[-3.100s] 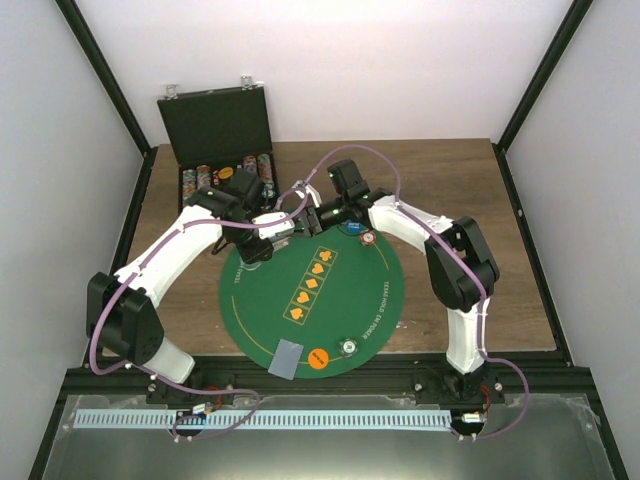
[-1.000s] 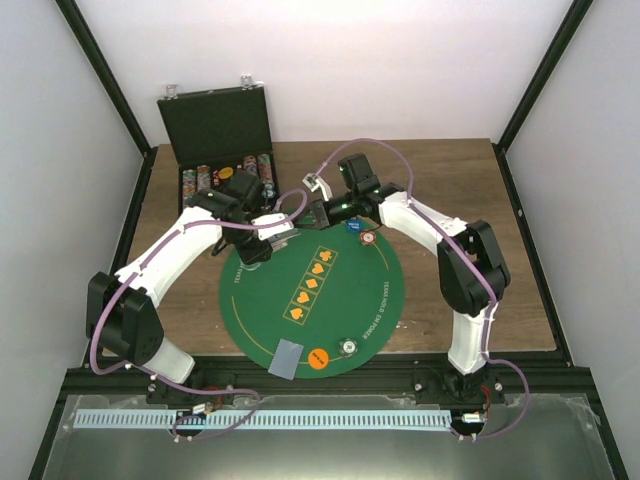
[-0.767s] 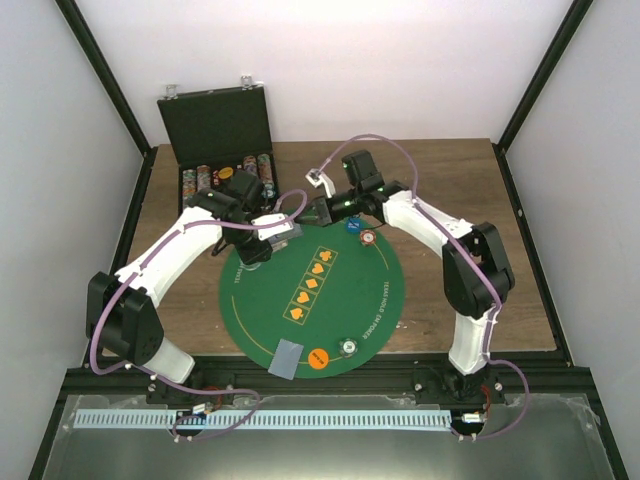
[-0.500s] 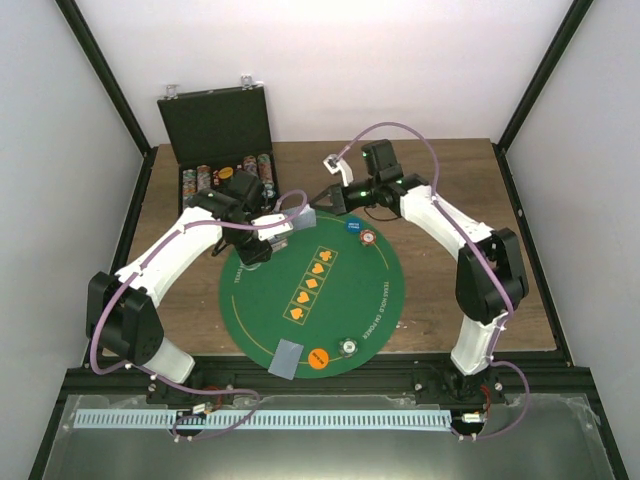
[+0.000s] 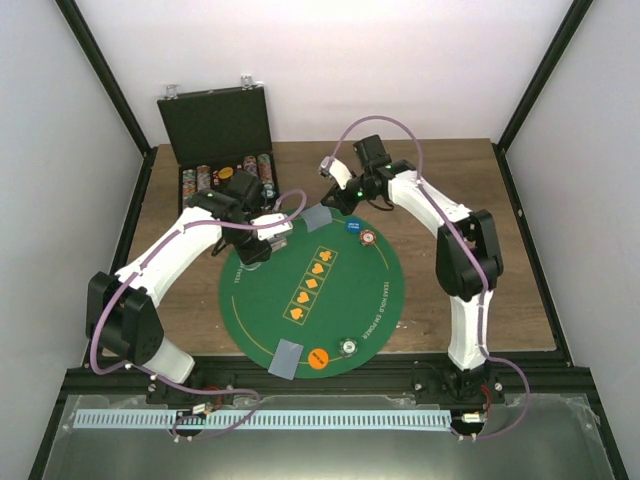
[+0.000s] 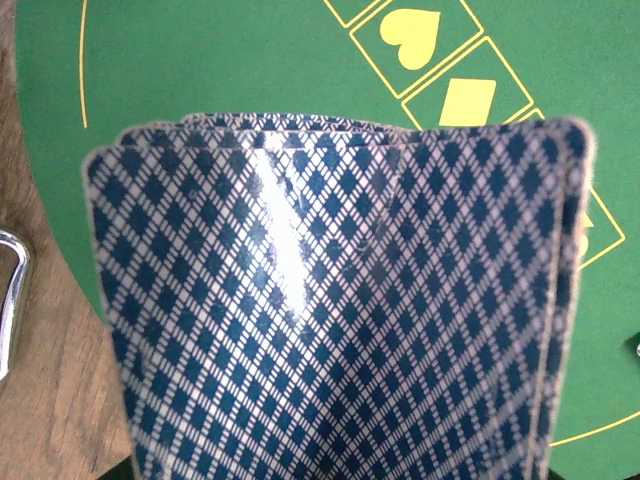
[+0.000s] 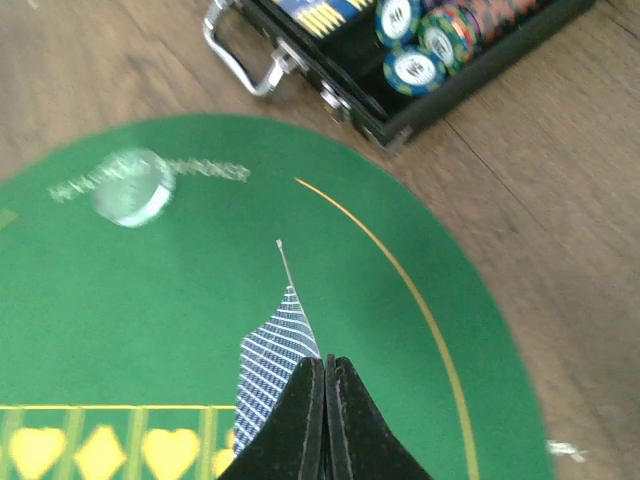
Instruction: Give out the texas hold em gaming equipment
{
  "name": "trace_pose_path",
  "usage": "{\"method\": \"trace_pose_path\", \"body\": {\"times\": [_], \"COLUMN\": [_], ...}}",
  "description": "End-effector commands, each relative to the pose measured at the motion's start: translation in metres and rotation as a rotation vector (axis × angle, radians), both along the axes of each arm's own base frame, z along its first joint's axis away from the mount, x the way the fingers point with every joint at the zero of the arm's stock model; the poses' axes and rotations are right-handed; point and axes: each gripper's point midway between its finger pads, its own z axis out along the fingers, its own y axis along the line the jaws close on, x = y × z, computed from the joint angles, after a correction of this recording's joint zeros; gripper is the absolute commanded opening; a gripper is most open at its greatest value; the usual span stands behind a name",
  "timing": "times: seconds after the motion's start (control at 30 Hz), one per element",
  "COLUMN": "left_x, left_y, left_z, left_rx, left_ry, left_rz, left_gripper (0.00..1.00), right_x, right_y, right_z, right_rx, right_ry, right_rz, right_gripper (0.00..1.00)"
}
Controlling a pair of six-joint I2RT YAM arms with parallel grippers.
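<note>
A fanned stack of blue-diamond-backed cards (image 6: pixel 340 300) fills the left wrist view and hides the fingers behind it. My left gripper (image 5: pixel 268 226) is shut on this stack over the far left rim of the green mat (image 5: pixel 340 300). My right gripper (image 7: pixel 326 362) is shut on a single card (image 7: pixel 272 360), seen edge-on just above the felt. From above, that card (image 5: pixel 318 218) hangs at the mat's far edge below the right gripper (image 5: pixel 335 203). A blue disc (image 5: pixel 353 226) and a red-and-white disc (image 5: pixel 368 238) lie close by to the right.
The open black case (image 5: pixel 215 125) with rows of chips (image 5: pixel 225 175) stands at the back left; its handle (image 7: pixel 245 55) shows in the right wrist view. A clear disc (image 7: pixel 132 185) lies on the felt. Near the front rim lie a card (image 5: pixel 288 357), an orange disc (image 5: pixel 318 358) and a silvery disc (image 5: pixel 348 346).
The right gripper has drawn one card away from the left gripper's stack, to the right along the mat's far edge, and its arm has swung round. The left arm has stayed put.
</note>
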Motion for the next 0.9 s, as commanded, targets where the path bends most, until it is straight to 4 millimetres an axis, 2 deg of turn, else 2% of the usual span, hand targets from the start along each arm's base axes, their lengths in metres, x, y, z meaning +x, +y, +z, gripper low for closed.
{"method": "trace_pose_path", "body": {"times": [0.0, 0.1, 0.27, 0.43, 0.53, 0.63, 0.73, 0.87], "left_x": [0.002, 0.002, 0.003, 0.005, 0.004, 0.002, 0.003, 0.003], "left_y": [0.002, 0.002, 0.001, 0.001, 0.002, 0.004, 0.006, 0.006], "left_z": [0.001, 0.001, 0.000, 0.003, 0.004, 0.002, 0.001, 0.003], "left_rx": [-0.002, -0.003, -0.002, -0.004, -0.004, -0.001, 0.000, -0.007], "left_ry": [-0.011, -0.010, -0.008, -0.012, -0.015, -0.011, -0.012, -0.016], "left_rz": [0.006, 0.006, 0.005, 0.007, 0.009, 0.012, 0.015, 0.021], "left_gripper": [0.40, 0.40, 0.40, 0.40, 0.40, 0.40, 0.40, 0.40], "right_x": [0.026, 0.039, 0.059, 0.073, 0.081, 0.090, 0.089, 0.088], "right_y": [-0.012, -0.017, -0.020, -0.010, -0.009, -0.006, -0.003, -0.003], "right_z": [-0.045, -0.071, -0.103, -0.119, -0.123, -0.113, -0.105, -0.108], "right_rx": [-0.194, -0.280, -0.400, -0.509, -0.569, -0.593, -0.593, -0.612], "right_ry": [-0.114, -0.133, -0.217, -0.377, -0.476, -0.590, -0.668, -0.688], "right_rz": [0.088, 0.110, 0.133, 0.192, 0.211, 0.218, 0.248, 0.265], "right_gripper": [0.01, 0.01, 0.01, 0.01, 0.01, 0.01, 0.01, 0.01]}}
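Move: The right hand holds a card by its edge. The free spot on the mat's far rim is about 4 cm ahead of it, 3 cm to its right and 15 cm below. At that same depth, the blue chip stands some 3 cm ahead and 10 cm to the right, the red chip about 1 cm back and 14 cm to the right. From the deck-holding left hand, the spot lies roughly 16 cm ahead, 16 cm right and 13 cm below. Keeping the card's edge pinched in its shut fingers, the right hand brings it down onto the mat's far rim, left of the blue chip. It sinks about 14 cm while going some 7 cm forward, the last stretch almost level. The wrist turns roughly 50 degrees, swinging the fingers from mostly left to steeply down, forward and left. ##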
